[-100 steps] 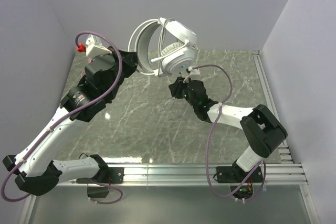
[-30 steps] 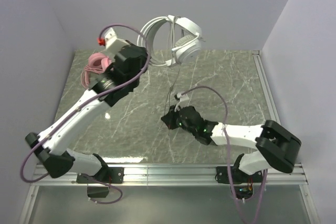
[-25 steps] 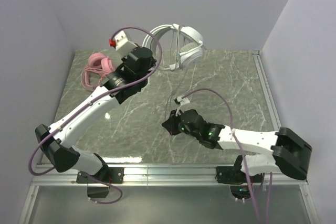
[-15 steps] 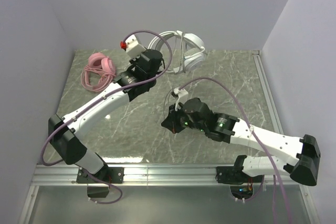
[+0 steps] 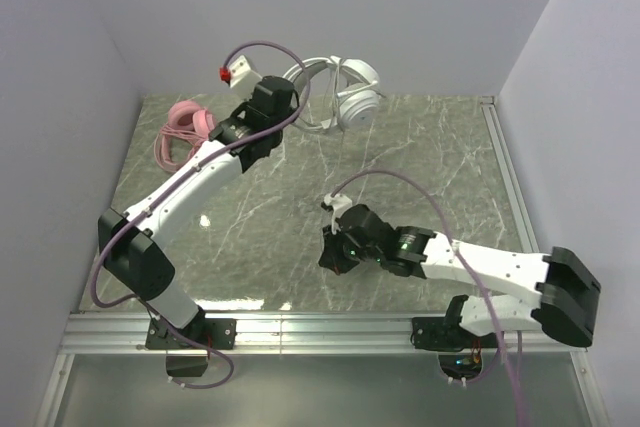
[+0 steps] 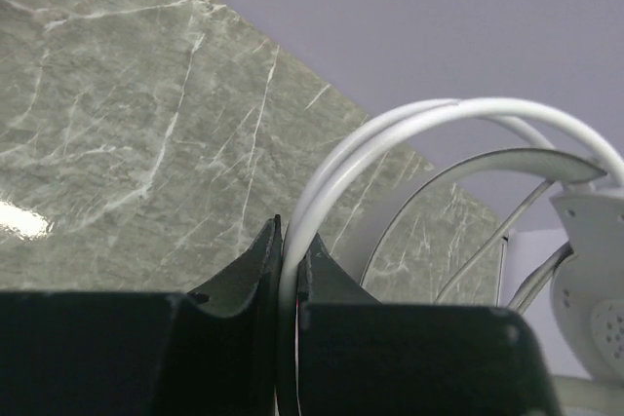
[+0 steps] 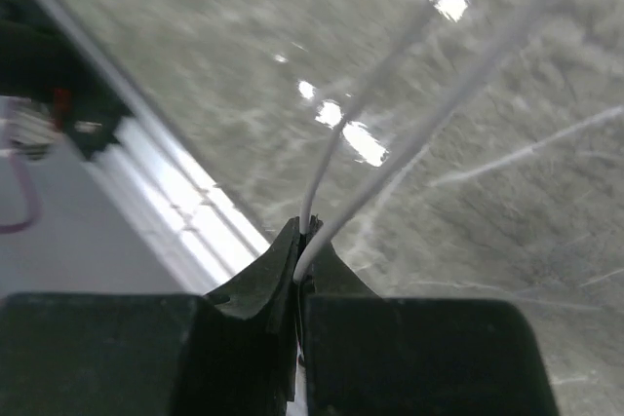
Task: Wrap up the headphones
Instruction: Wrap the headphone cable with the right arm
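Observation:
The white headphones (image 5: 348, 97) hang above the back of the table, and my left gripper (image 5: 292, 107) is shut on their headband. In the left wrist view the thin white headband (image 6: 409, 124) runs between the closed jaws of the left gripper (image 6: 290, 241), with an earcup (image 6: 595, 270) at the right edge. My right gripper (image 5: 335, 252) sits low over the middle of the table. The right wrist view shows this right gripper (image 7: 304, 236) shut on two strands of thin cable (image 7: 336, 148) that rise away from it. The pink headphones (image 5: 185, 132) lie with their coiled cable at the back left.
A metal rail (image 5: 330, 327) runs along the near edge of the marble table (image 5: 260, 237). Walls close in the left, back and right sides. Purple hoses (image 5: 400, 182) loop off both arms.
The left arm has stretched toward the back wall, carrying the white headphones back and lower. The right gripper has drawn the cable toward the near edge. Both grips are unchanged.

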Motion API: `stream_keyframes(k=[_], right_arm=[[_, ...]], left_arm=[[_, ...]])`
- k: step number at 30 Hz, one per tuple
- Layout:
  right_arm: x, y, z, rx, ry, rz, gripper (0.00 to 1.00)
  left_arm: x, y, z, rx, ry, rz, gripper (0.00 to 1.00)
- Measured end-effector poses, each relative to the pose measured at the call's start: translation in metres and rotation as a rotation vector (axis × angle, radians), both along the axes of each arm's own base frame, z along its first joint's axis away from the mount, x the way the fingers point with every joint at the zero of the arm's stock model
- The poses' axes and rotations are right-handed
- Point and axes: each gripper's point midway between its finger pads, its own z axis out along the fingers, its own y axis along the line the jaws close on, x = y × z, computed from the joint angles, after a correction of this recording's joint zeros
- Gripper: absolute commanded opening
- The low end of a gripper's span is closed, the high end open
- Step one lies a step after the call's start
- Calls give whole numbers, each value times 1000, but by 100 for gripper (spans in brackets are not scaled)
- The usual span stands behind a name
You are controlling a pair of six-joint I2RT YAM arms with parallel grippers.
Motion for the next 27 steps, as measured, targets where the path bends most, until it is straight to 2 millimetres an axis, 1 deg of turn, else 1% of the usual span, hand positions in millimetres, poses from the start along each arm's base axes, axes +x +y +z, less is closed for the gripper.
stream_keyframes(k=[2, 3, 7, 10, 11, 13, 15, 18, 20, 23, 26, 27], right_arm=[[-1, -4, -28, -45, 24, -10, 0], [0, -4, -39, -60, 34, -15, 0], [1, -2, -71, -116, 65, -28, 0], [1, 1, -86, -153, 72, -27, 0], [-1, 3, -88, -162, 69, -24, 0], [-8, 14, -86, -171, 58, 6, 0], [-18, 30, -75, -159, 40, 48, 0], [-28, 53, -44, -99, 8, 101, 0], [-30, 60, -21, -64, -13, 123, 0], [-32, 62, 14, -16, -43, 153, 0], [-35, 67, 53, 52, -64, 209, 0], [-33, 68, 65, 77, -69, 223, 0]], left_arm=[[1, 5, 1, -8, 13, -7, 0], [1, 5, 0, -8, 21, -14, 0], [-5, 5, -11, 7, 70, -37, 0], [-6, 5, -12, 8, 80, -46, 0], [-7, 5, -14, 9, 85, -48, 0], [-8, 5, -16, 14, 97, -53, 0], [-9, 5, -18, 18, 103, -56, 0], [-9, 6, -19, 29, 103, -62, 0], [-7, 4, -23, 29, 98, -67, 0], [-4, 0, -36, 18, 93, -77, 0], [-3, -3, -57, 6, 97, -83, 0], [-3, -3, -65, 3, 100, -87, 0]])
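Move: The left gripper already holds the white headphones by the headband. Their middle lies about 10 cm to its right, 3 cm ahead and slightly below its fingertips. From the right gripper, shut on the doubled cable low over the near side of the table, the headphones hang roughly 32 cm ahead, 4 cm to the right and 16 cm higher. The pink headphones lie on the table, around 30 cm left of the left hand, 10 cm farther out and 29 cm below it. Keep the right fingers shut on the cable: dip about 9 cm, then swing some 7 cm left and a little back while climbing about 15 cm, turning the wrist slightly counter-clockwise, to lead the strands round the near side. Keep the left grip on the headband, easing it down, mostly late in the swing, with a small downward tip. ##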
